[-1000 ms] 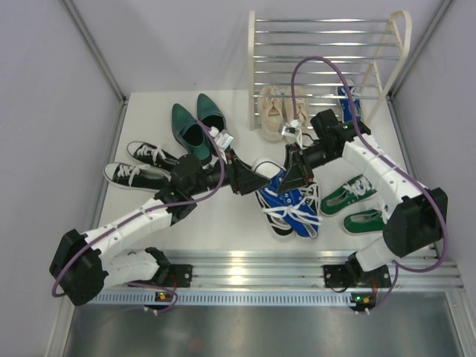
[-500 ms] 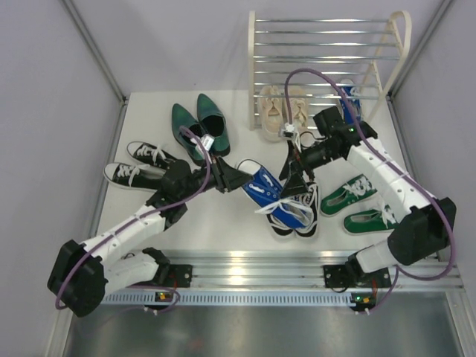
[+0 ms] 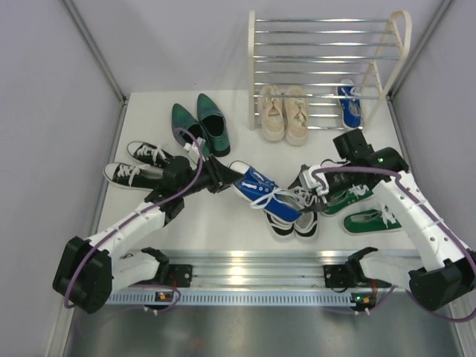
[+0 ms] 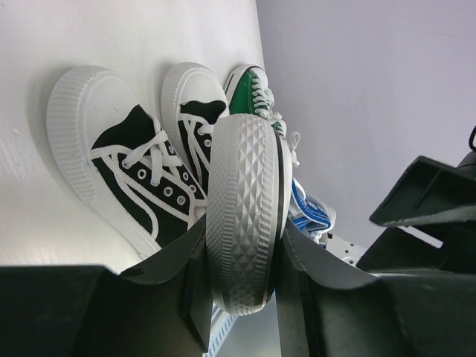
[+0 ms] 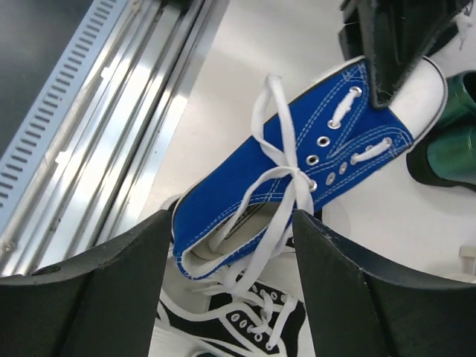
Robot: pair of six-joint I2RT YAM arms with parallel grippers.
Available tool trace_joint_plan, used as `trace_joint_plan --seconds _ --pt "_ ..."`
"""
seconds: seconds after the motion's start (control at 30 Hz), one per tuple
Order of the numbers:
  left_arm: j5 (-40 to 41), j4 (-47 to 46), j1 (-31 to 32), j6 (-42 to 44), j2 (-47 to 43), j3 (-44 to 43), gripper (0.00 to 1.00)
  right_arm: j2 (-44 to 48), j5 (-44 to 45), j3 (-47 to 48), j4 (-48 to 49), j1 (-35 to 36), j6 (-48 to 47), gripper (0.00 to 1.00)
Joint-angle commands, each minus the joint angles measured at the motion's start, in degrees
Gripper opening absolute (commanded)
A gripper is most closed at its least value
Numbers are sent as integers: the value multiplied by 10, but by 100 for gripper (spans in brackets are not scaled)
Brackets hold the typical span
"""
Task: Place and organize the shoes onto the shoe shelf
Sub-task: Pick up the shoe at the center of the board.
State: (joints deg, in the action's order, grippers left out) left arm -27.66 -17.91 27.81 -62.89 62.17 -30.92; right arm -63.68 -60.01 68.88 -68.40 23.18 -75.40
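My left gripper (image 3: 225, 179) is shut on the white toe of a blue sneaker (image 3: 264, 195). In the left wrist view its ribbed sole (image 4: 245, 208) stands clamped between the jaws of the left gripper (image 4: 242, 279). The sneaker's heel hangs above a black-and-white pair (image 3: 294, 223). My right gripper (image 3: 311, 190) is open. In the right wrist view the right gripper (image 5: 230, 286) has its fingers either side of the blue sneaker's (image 5: 297, 171) heel, apart from it. The shoe shelf (image 3: 251, 44) stands at the back with beige lace-ups (image 3: 285, 111) and another blue sneaker (image 3: 349, 103) at its lowest bars.
Dark green dress shoes (image 3: 197, 126) and a second black-and-white pair (image 3: 141, 165) lie left of my left arm. Green sneakers (image 3: 364, 212) lie under my right forearm. A metal rail (image 3: 253, 268) runs along the near edge. Grey walls close both sides.
The right gripper has opened, let go and swung down to the sneaker's heel end. The left gripper has pulled the sneaker's toe to the left.
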Motion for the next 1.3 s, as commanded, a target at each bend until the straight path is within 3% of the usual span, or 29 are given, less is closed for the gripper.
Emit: trace_joint_plan --seconds 0.0,0.2,0.93,1.03,1.13,1.17,1.27 --pt "-27 -52 -3 -25 3 -48 0 -3 9 0 -172 26 -223 66" --pt "-34 -51 -3 -22 9 -56 0 -2 73 -17 -168 71 -219 47" --pt "-63 -75 -4 -27 20 -64 0 7 181 -103 -38 83 -135 47" --pt "-66 -102 -3 -42 28 -60 0 9 179 -117 -11 99 -129 41" --pt "-70 -114 -4 -51 34 -62 0 15 184 -126 29 120 -112 28" --pt "-71 -116 -4 -51 36 -63 0 15 184 -125 34 122 -111 17" --pt "-70 -119 -4 -47 37 -63 0 11 196 -110 23 127 -118 0"
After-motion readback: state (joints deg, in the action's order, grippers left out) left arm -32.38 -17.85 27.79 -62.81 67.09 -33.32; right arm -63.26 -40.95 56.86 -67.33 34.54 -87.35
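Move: Hanging just beneath the open right hand is the heel of the blue shoe, about 8 cm below, 2 cm back and 1 cm to the right. On the board some 20 cm below this hand lie the two black shoes, one about 5 cm right and 4 cm back, the other about 9 cm left and 4 cm back. The left hand already holds the toe; from there the heel lies about 22 cm right, 11 cm back and 3 cm lower. Sinking roughly 10 cm and easing a couple of centimetres back and to the right, the right hand comes down onto the blue shoe's heel, its fingers tipping some 20 degrees more steeply downward. The partly open fingers narrow on the way, then close nearly shut and pinch the rim of the heel collar. The left hand keeps its grip on the toe, drifting about a centimetre right. ##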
